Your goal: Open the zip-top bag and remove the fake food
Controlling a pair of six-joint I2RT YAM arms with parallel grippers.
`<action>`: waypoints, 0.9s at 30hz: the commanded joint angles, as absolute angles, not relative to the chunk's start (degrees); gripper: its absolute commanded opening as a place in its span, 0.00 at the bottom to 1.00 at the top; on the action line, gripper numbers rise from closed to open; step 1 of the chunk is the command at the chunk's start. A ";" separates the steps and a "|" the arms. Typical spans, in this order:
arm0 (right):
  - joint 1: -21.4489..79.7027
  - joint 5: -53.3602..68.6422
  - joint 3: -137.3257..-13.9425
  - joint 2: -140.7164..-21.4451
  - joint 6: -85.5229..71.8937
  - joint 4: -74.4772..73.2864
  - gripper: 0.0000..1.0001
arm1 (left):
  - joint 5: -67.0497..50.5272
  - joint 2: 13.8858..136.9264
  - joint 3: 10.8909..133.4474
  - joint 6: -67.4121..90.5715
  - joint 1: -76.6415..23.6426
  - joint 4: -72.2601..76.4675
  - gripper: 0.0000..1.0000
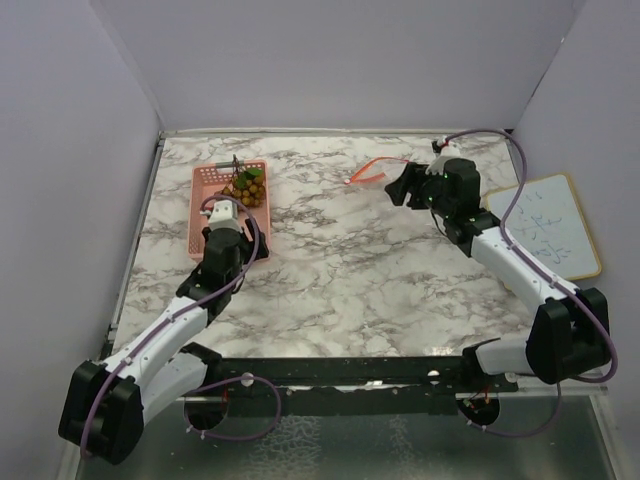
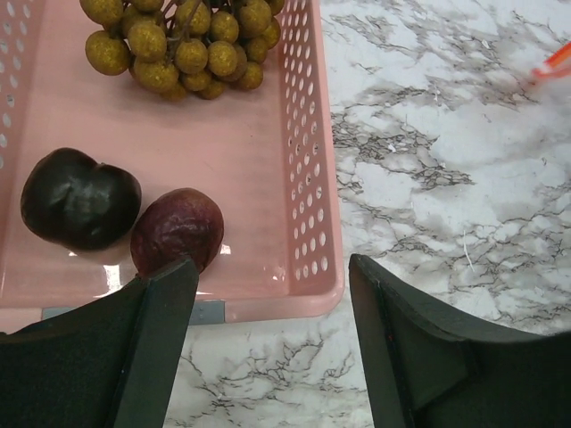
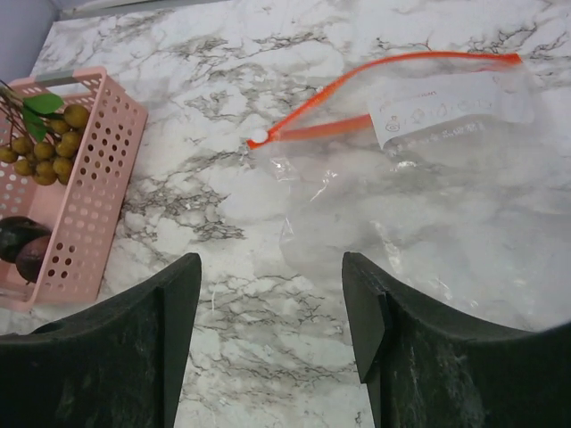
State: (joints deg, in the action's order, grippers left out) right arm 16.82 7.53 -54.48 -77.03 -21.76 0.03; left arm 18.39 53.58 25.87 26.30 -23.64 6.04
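The clear zip-top bag [image 3: 419, 178] lies flat and empty on the marble, its orange-red zip strip [image 3: 357, 76] gaping; it shows in the top view [image 1: 372, 172] at the back. My right gripper [image 3: 272, 294] is open, just short of the bag [image 1: 400, 186]. The bunch of golden-brown grape-like balls [image 2: 183, 45] lies in the pink basket [image 2: 308, 178], with a maroon round fruit [image 2: 177, 230] and a darker one [image 2: 78, 198]. My left gripper [image 2: 272, 285] is open over the basket's near edge [image 1: 222, 212], empty.
The pink basket [image 1: 205, 205] sits at the back left, and also shows in the right wrist view [image 3: 89, 178]. A whiteboard [image 1: 548, 225] lies at the right edge. Grey walls close the table on three sides.
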 commanded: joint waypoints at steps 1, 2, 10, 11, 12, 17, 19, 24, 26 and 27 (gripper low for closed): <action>17.04 7.02 -53.31 -74.81 -21.13 3.23 0.65 | 16.09 51.64 23.24 28.39 -23.73 8.88 0.68; 17.05 6.81 -52.84 -74.16 -20.97 2.99 0.65 | 15.27 51.33 22.23 28.98 -23.73 10.04 0.66; 17.05 8.91 -45.32 -68.17 -22.16 2.99 0.64 | 14.23 49.69 17.09 31.69 -23.73 12.36 0.49; 17.05 9.31 -44.42 -67.59 -22.63 3.27 0.64 | 14.69 49.33 16.53 31.96 -23.73 12.28 0.46; 17.05 9.62 -43.55 -67.11 -23.06 3.66 0.64 | 15.28 49.07 15.92 32.25 -23.73 12.09 0.45; 17.04 10.76 -41.49 -66.14 -23.91 3.84 0.63 | 16.11 46.91 14.25 33.37 -23.73 12.08 0.39; 17.05 10.74 -41.02 -66.19 -23.65 3.57 0.63 | 16.19 44.13 14.53 33.37 -23.73 11.78 0.38; 17.05 11.43 -36.84 -65.43 -24.76 5.37 0.63 | 15.01 42.76 24.97 29.97 -23.73 2.36 0.38; 17.03 12.09 -34.14 -64.62 -25.74 6.19 0.63 | 12.52 44.42 29.58 29.28 -23.73 -2.19 0.35; 17.05 12.12 -32.83 -63.95 -26.21 6.73 0.63 | 10.78 45.07 30.67 29.07 -23.73 -3.48 0.35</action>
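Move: The empty zip-top bag lies about 10 cm ahead of my right hand, straight out, some 14 cm below it. My left hand is near the food bin's near right corner: the bin's middle is roughly 11 cm ahead and 6 cm left of it, with the purple fruit about 4 cm ahead and 4 cm left, and the longan bunch about 16 cm ahead and 4 cm left. The bag is some 19 cm ahead and 33 cm right of that hand. With the bag already released, I draw my right hand back about 6 cm and down some 5 cm, away from the bag, its fingers staying open and empty. My left hand eases back about 2 cm by the bin's near edge, first sinking a little, then rising about 4 cm, while its empty fingers close to about half their gap and the hand rolls slightly, left side down. ##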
